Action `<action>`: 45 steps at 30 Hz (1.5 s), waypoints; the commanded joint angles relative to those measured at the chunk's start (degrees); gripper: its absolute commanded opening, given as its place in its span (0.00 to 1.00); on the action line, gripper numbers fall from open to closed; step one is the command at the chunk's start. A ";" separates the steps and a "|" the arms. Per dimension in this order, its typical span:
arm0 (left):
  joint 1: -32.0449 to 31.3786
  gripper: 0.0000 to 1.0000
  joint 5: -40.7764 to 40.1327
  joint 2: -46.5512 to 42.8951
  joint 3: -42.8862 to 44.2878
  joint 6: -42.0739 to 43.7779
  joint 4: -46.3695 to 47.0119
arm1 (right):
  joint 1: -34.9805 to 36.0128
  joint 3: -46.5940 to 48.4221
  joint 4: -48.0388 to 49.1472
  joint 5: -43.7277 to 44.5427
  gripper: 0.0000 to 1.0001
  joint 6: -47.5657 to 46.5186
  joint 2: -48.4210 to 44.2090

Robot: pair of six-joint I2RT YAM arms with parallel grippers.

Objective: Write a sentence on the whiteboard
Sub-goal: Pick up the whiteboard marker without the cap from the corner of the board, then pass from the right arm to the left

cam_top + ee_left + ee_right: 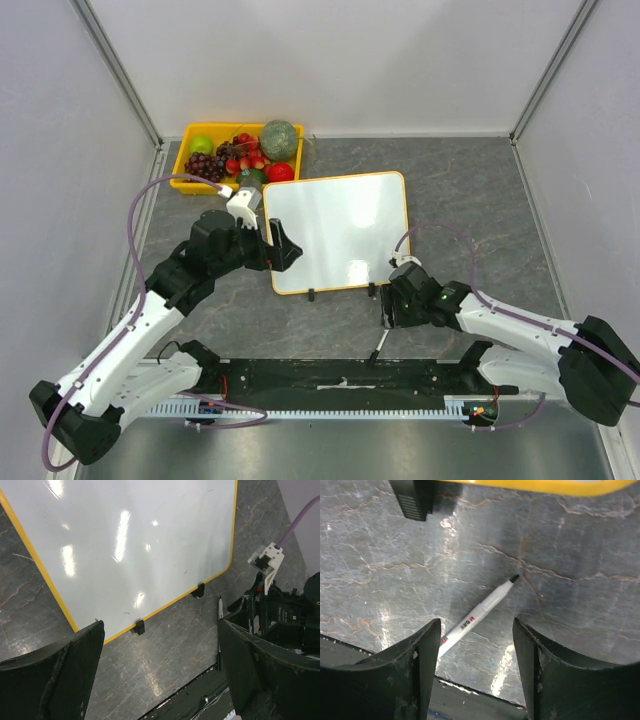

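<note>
The whiteboard (340,230) lies flat mid-table, white with a thin orange-yellow frame and two black clips (140,626) on its near edge. Its face (130,545) shows only glare; the sentence is not in view. A white marker (480,614) with a bare black tip lies on the table just in front of the board, also seen as the marker (378,347) from above. My right gripper (476,650) hovers over it, open, fingers either side of its front half, not gripping it. My left gripper (280,245) is open at the board's left edge, holding nothing.
A yellow fruit tray (190,185) with grapes, apples and a melon stands at the back left, close to the board's corner. The black base rail (340,375) runs along the table's near edge, just in front of the marker. My right arm (285,610) fills the right of the left wrist view.
</note>
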 commanded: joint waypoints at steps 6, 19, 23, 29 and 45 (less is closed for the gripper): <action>-3.01 1.00 -5.07 0.34 2.52 0.88 1.77 | 6.16 -1.12 1.93 5.52 0.38 6.08 7.30; -3.01 1.00 -5.43 -1.42 6.38 2.64 -1.57 | 12.58 7.65 -2.37 6.66 0.00 4.78 10.13; -2.92 1.00 -1.56 -1.86 7.88 3.78 -1.57 | 12.58 16.96 -3.78 5.86 0.00 1.25 7.57; -3.01 1.00 8.45 -0.90 9.02 3.78 1.76 | 12.23 27.78 -2.91 12.09 0.00 -2.62 8.53; -3.80 0.99 23.76 4.99 2.09 -2.46 17.94 | 1.33 30.17 24.60 1.04 0.00 7.22 7.92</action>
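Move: The uncapped marker lies just under the right hand, its middle about 3 cm back, 3 cm to the left and 1 cm below, with its writing tip pointing forward. The whiteboard's middle is about 16 cm ahead and 9 cm to the left. Its nearer black clip is some 5 cm ahead and 3 cm to the left, level with the marker. From the left hand, the marker is roughly 13 cm back, 14 cm to the right and 22 cm below. Right hand slides 5 cm left, pinches marker, raises it 20 cm, forward over whiteboard; left hand rises rightward. ##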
